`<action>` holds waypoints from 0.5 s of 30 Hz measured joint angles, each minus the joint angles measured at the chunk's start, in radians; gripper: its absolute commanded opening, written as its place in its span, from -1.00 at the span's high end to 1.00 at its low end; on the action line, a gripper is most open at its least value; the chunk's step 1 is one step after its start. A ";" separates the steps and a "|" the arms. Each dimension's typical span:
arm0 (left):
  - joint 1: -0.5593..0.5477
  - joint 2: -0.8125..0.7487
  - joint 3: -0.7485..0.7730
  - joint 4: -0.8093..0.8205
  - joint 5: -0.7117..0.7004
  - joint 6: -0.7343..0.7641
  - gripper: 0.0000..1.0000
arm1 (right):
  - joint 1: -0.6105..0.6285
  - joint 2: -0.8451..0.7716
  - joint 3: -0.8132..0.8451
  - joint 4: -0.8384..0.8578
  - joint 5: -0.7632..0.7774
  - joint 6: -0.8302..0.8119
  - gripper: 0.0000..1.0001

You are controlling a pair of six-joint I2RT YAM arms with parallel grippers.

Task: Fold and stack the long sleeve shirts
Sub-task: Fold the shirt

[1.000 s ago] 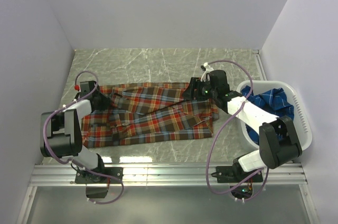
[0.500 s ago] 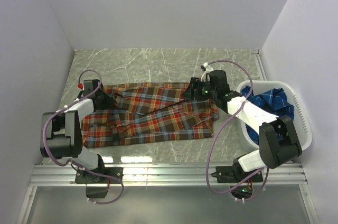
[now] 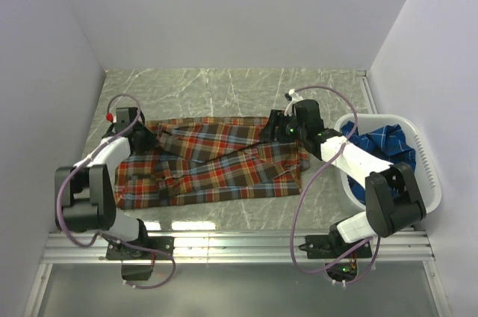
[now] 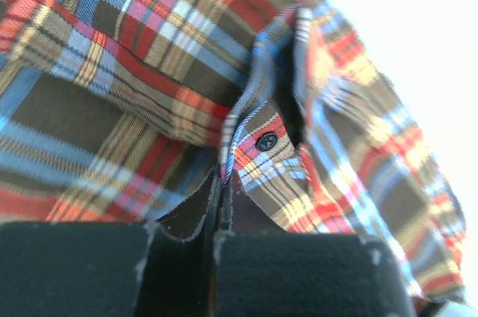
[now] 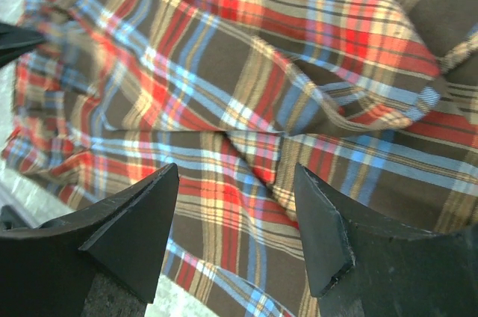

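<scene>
The red-orange plaid long sleeve shirt (image 3: 216, 161) lies spread across the table between both arms. My left gripper (image 3: 147, 138) is at the shirt's far left edge. In the left wrist view the left gripper (image 4: 222, 182) is shut on a thin fold of that shirt (image 4: 112, 70), next to a buttoned cuff. My right gripper (image 3: 275, 127) hovers open over the shirt's far right corner. The right wrist view shows the right gripper (image 5: 239, 182) with its jaws wide apart above the plaid cloth (image 5: 261, 70), nothing between them. The blue plaid shirt (image 3: 385, 142) sits bunched in the basket.
A white plastic basket (image 3: 427, 161) stands at the right edge, beside the right arm. Walls close in the table on the left, back and right. Bare marbled tabletop (image 3: 224, 89) lies beyond the shirt.
My left gripper has closed on the shirt's edge, and the left arm has risen slightly. The right arm has stayed put, still open.
</scene>
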 measured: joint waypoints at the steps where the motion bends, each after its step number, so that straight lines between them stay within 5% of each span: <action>1: 0.000 -0.024 0.013 -0.029 -0.004 0.000 0.99 | 0.000 0.000 0.000 -0.003 0.013 0.000 -0.40; 15: -0.002 -0.255 0.112 -0.233 -0.017 0.024 0.99 | 0.000 0.126 0.131 -0.066 0.095 0.032 -0.35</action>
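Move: The left fingers are already shut on a buttoned fold of the shirt's far left part. From this hand the shirt's far edge lies about 7 cm ahead and 4 cm down, its left edge some 12 cm to the left. The open right hand hovers about 9 cm over the cloth, with the far edge roughly 5 cm ahead and the shirt's right edge some 12 cm to its right, a few centimetres back. Keeping its pinch on the buttoned fold, the left hand pulls it nearly straight up off the rest of the shirt by some 9 cm, fast at first, then eases off and draws slightly back, the fingertips tipping up about 10 degrees. The right hand, open and touching nothing, travels about 3 cm forward over the cloth towards the far edge. ##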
